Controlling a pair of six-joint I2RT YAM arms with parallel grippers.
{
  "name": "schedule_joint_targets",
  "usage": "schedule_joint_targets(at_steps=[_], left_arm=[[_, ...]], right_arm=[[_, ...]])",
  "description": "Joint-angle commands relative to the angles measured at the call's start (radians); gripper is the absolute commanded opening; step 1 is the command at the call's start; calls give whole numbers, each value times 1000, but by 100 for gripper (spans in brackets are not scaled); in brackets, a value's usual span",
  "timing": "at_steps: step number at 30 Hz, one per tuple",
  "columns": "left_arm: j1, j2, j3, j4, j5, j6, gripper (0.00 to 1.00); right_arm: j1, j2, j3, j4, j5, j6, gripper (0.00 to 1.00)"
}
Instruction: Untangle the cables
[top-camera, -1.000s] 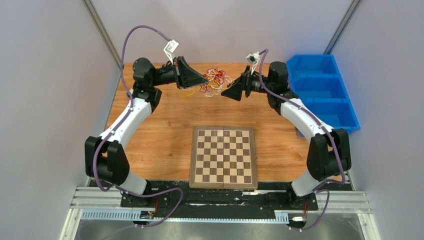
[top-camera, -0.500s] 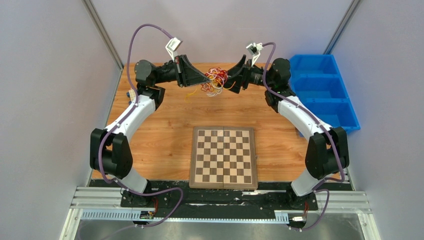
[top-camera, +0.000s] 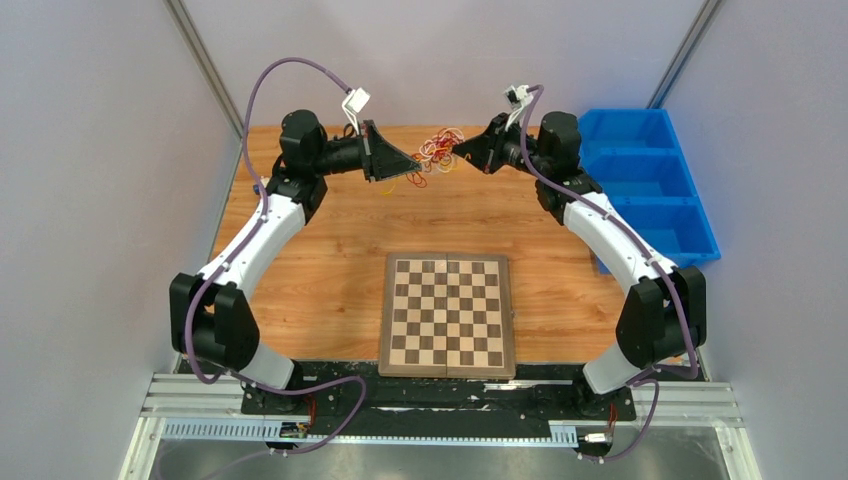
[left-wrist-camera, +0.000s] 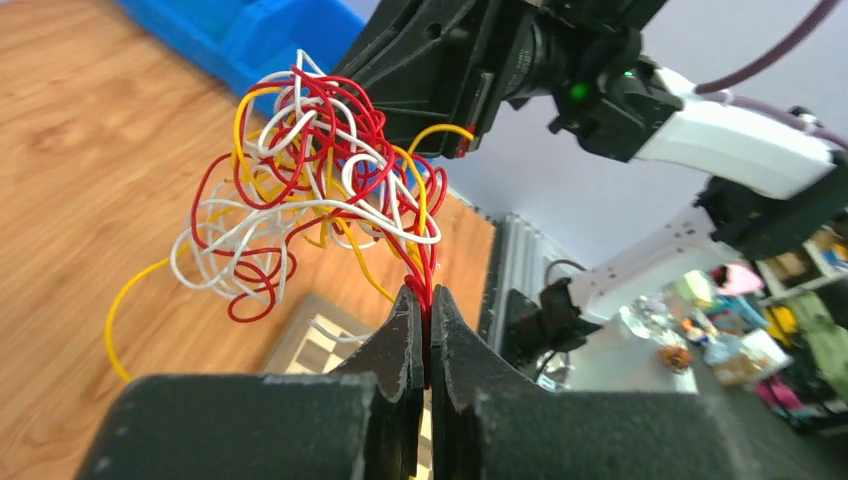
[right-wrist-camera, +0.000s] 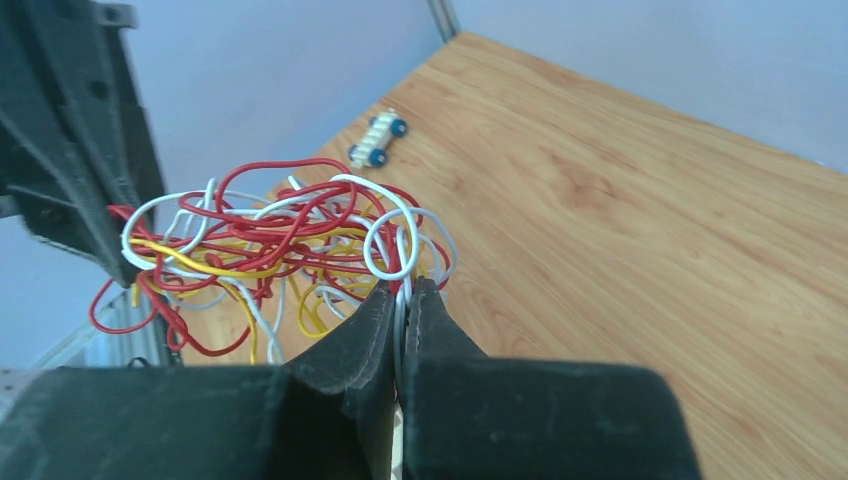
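The cables (top-camera: 436, 150) are a small tangle of thin red, white and yellow wires, held in the air above the far middle of the wooden table (top-camera: 330, 260). My left gripper (top-camera: 414, 165) is shut on red strands at the tangle's left side; in the left wrist view the left gripper (left-wrist-camera: 428, 298) pinches them and the tangle (left-wrist-camera: 310, 180) hangs just beyond. My right gripper (top-camera: 460, 151) is shut on a white strand at the tangle's right side; in the right wrist view the right gripper (right-wrist-camera: 402, 290) pinches it, with the tangle (right-wrist-camera: 270, 245) spread to the left.
A chessboard (top-camera: 447, 314) lies at the near middle of the table. A blue compartment bin (top-camera: 650, 180) stands at the far right. A small white toy car with blue wheels (right-wrist-camera: 378, 138) sits on the wood beyond the tangle.
Both grippers have risen and shifted toward the back, lifting the tangle off the table. The right gripper closed in on the tangle's right side and now pinches it.
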Motion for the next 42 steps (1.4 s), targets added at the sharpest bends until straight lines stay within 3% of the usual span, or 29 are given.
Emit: schedule_joint_targets(at_steps=[1,11,15,18,21,22,24,25,27,28,30,31,37,42], left_arm=[[3,-173,85,-355,-23,352,0],[5,-264,169,-698,-211,652,0],[14,-284,178,-808,-377,745,0],[47,-303,154,-832,-507,752,0],[126,-329,130,-839,-524,775,0],[145,-332,119,-833,-461,770,0],[185,-328,117,-823,-333,749,0],[191,-323,115,-811,-285,719,0],[191,-318,93,-718,-65,625,0],[184,-318,62,-611,-26,581,0],[168,-318,20,-483,43,437,0],[158,-313,16,-468,59,433,0],[74,-250,54,-459,87,476,0],[-13,-172,85,-281,93,357,0]], right_arm=[[-115,20,-1,-170,397,-185,0],[-297,102,-7,-170,513,-410,0],[-355,105,0,-167,485,-442,0],[-364,91,-3,-167,470,-468,0],[-378,78,-8,-166,459,-481,0],[-388,75,-4,-169,394,-479,0],[-400,73,14,-211,109,-454,1],[-398,73,20,-218,-30,-435,15],[-366,79,40,-227,-220,-377,59],[-337,78,49,-231,-275,-359,74],[-248,66,63,-229,-346,-345,90],[-210,60,72,-226,-369,-343,97],[19,42,96,-145,-396,-384,100],[137,126,115,-46,-416,-329,100]])
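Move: The cable tangle is stretched between both closed grippers: its middle lies about 5 cm ahead and 5 cm right of the left hand, and some 3 cm left and 2 cm back from the right hand, roughly level with both. The chessboard's middle is about 24 cm back and 4 cm left of the right hand, some 32 cm below. Both hands pull apart, the right some 25 cm rightward; it opens as both return, the left still gripping. ##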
